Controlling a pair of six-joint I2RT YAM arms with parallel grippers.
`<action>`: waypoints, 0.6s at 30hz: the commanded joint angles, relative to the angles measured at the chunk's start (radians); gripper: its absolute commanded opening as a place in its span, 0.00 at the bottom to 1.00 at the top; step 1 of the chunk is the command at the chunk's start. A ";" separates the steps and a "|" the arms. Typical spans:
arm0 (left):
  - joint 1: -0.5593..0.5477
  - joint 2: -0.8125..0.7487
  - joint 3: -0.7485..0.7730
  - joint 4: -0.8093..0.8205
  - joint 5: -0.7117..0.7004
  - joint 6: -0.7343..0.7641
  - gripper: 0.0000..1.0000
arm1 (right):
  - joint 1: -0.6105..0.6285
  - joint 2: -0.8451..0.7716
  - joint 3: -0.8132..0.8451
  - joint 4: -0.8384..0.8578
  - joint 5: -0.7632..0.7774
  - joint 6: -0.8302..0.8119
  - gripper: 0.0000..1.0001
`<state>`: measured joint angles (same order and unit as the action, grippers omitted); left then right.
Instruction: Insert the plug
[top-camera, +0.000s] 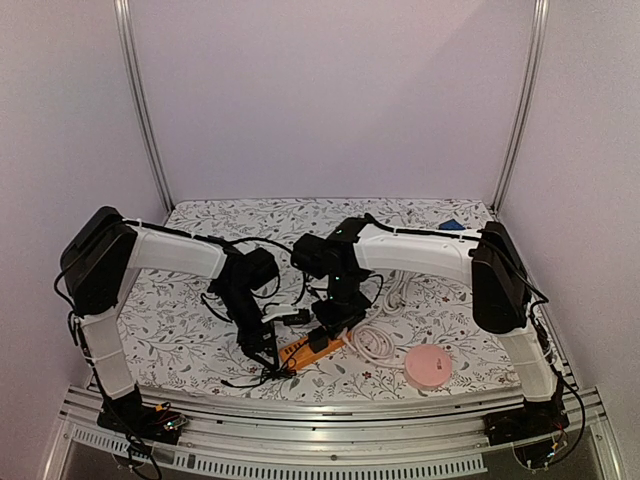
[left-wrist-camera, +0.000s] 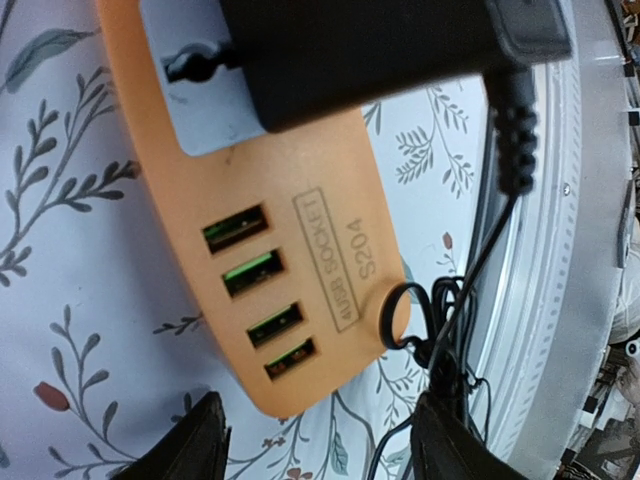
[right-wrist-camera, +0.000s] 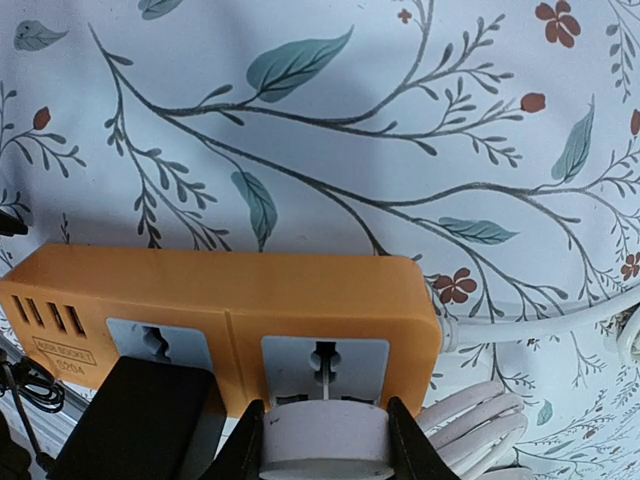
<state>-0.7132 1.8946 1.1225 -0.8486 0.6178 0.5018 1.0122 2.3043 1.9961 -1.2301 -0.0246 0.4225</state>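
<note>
An orange power strip (top-camera: 308, 351) lies on the flowered cloth near the front edge. My right gripper (right-wrist-camera: 327, 428) is shut on a round white plug (right-wrist-camera: 325, 442). The plug sits right at the lower slots of the strip's end socket (right-wrist-camera: 325, 362); how deep its pins go is hidden. A black adapter (right-wrist-camera: 140, 420) occupies the neighbouring socket (left-wrist-camera: 200, 90). My left gripper (left-wrist-camera: 315, 445) is open at the strip's USB end (left-wrist-camera: 262, 285), with its fingers (left-wrist-camera: 190, 445) on either side just beyond that end and touching nothing.
The strip's white cord (right-wrist-camera: 530, 325) leads to a coil of white cable (top-camera: 375, 340) on its right. A pink disc (top-camera: 430, 367) lies at the front right. Thin black wire (left-wrist-camera: 440, 335) tangles beside the metal table rail (left-wrist-camera: 560, 250).
</note>
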 joint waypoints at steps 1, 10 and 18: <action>0.009 -0.012 -0.013 -0.017 -0.032 0.024 0.63 | -0.022 0.053 -0.009 -0.023 0.072 -0.018 0.35; 0.012 -0.014 -0.006 -0.021 -0.040 0.023 0.63 | -0.022 -0.032 0.013 -0.014 0.063 -0.033 0.51; 0.020 -0.023 0.001 -0.028 -0.058 0.022 0.63 | -0.021 -0.125 0.007 0.005 -0.012 -0.049 0.51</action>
<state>-0.7071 1.8900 1.1225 -0.8555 0.6014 0.5091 1.0058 2.2799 1.9980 -1.2381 0.0051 0.3874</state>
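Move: The pale round plug already stands at the orange strip's right-hand socket, between the right hand's fingers and about 1 cm below the hand point. From this hand, the black adapter is some 5 cm left and 2 back, the white cable coil about 6 cm right and level fore-and-aft, and the pink disc roughly 17 cm right and 5 back. The plug lies about 13 cm right and 5 ahead of the left hand, some 2 cm up. The pale plug is let go: the right fingers, pinching it at first, spread moderately on either side while the hand eases barely half a centimetre forward and to the right. The hand then starts straight up, rising about 1 cm off the plug and strip, with the fingers still pointing down. ##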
